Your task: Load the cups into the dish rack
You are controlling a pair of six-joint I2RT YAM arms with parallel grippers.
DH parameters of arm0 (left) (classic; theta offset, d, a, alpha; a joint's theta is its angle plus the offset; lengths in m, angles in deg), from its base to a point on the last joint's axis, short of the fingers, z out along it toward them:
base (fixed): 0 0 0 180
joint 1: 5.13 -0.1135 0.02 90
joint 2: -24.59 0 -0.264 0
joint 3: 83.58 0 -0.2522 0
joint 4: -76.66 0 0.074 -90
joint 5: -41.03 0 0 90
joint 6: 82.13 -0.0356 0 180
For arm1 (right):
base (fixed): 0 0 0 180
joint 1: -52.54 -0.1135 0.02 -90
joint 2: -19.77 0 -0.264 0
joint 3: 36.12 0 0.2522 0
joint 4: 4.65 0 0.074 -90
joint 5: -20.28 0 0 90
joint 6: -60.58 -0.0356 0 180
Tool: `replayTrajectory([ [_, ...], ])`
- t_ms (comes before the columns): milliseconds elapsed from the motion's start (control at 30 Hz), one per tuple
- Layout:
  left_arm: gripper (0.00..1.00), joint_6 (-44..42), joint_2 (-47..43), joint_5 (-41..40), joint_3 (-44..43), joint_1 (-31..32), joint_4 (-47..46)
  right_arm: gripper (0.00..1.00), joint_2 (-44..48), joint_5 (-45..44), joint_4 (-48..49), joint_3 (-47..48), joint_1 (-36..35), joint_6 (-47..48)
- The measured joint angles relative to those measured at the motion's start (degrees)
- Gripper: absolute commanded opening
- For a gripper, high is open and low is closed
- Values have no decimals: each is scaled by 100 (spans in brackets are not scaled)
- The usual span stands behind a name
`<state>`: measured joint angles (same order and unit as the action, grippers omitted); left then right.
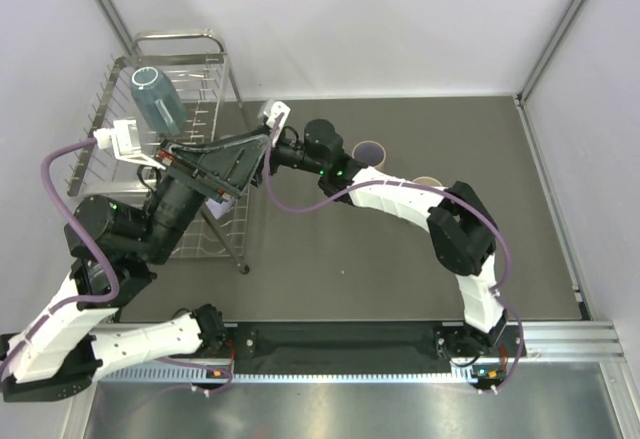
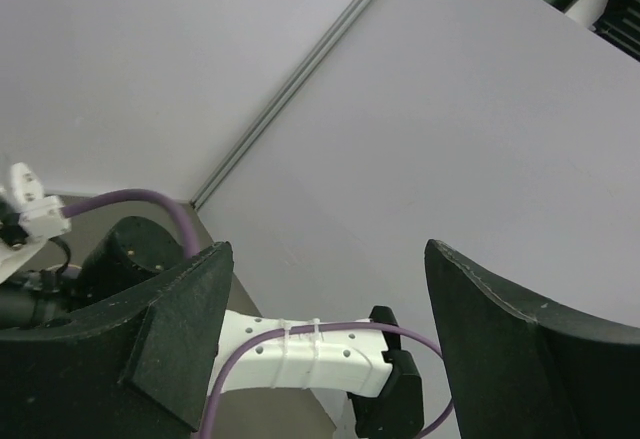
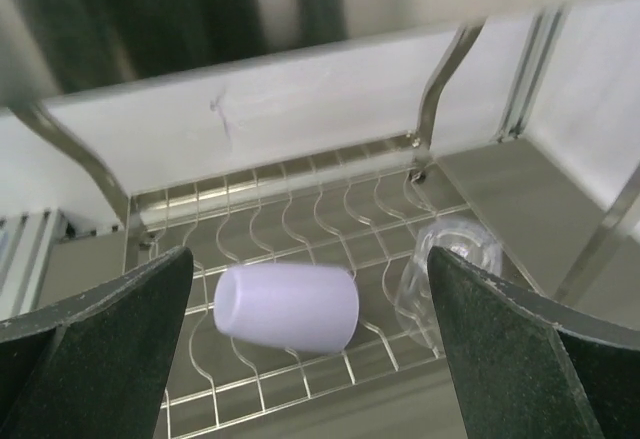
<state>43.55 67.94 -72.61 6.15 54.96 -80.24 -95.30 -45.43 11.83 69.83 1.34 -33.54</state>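
The dish rack (image 1: 110, 129) stands at the table's far left. A teal-blue cup (image 1: 157, 99) lies on its upper tier. A lavender tumbler (image 3: 288, 306) lies on its side on the wire floor of the dish rack (image 3: 300, 219), with a clear glass (image 3: 445, 269) beside it on the right. My right gripper (image 3: 308, 254) points level toward them, open, holding nothing. My left gripper (image 2: 328, 249) is open and empty, tilted up toward the wall. In the top view both grippers overlap at the rack's right edge, the right gripper (image 1: 240, 162) beneath the left one.
Two more cups stand on the table behind the right arm: a dark-rimmed one (image 1: 368, 149) and a beige one (image 1: 428, 183). The right arm's white link (image 2: 310, 359) with its purple cable crosses just beyond my left fingers. Pale walls close in the table.
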Motion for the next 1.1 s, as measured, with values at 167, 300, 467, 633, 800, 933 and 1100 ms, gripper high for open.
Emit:
replayTrajectory([
  [167, 81, 44, 127, 26, 0, 0, 26, 100, -437, 57, -487, 188, -210, 846],
  [300, 81, 94, 48, 22, 57, 0, 50, 100, -752, 212, -800, 201, -402, 1976],
  [467, 81, 149, -212, 17, 173, 0, 101, 100, -1049, 254, -896, 201, -455, 3005],
  [633, 82, 122, -297, 24, 175, 0, 107, 100, -1379, 229, -1088, 387, -472, 3748],
  [800, 82, 26, -308, 24, 175, 0, 118, 100, -1690, 151, -1161, 691, -555, 4166],
  [933, 82, 20, -400, 22, 247, 0, 125, 100, -1919, 74, -1145, 929, -640, 4319],
  [1100, 82, 26, -579, 17, 417, 0, 140, 100, -2157, -9, -1078, 1235, -769, 4367],
])
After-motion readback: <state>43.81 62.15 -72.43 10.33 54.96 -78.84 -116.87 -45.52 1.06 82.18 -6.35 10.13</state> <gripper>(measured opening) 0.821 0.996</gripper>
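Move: The purple cup lies on its side on the rack's lower tier, about 12 cm to the right hand's left, roughly level with it fore and aft and some 18 cm below. The clear glass is about 11 cm farther out than the cup, at about its height; the upper tier's side rail runs some 8 cm left of the hand, a little above it. From the left hand the cup is about 15 cm ahead, 18 cm left and 42 cm below. Downwards first, by about 17 cm and slowing, the empty right hand sinks beside the rack, then eases left beneath the level of the upper rail towards the purple cup, some 8 cm left in all. On the way it rolls around 30 degrees, its forward side rising, and its fingertips dip; the fingers stay wide open and stop near the cup, with no touch to be seen. ##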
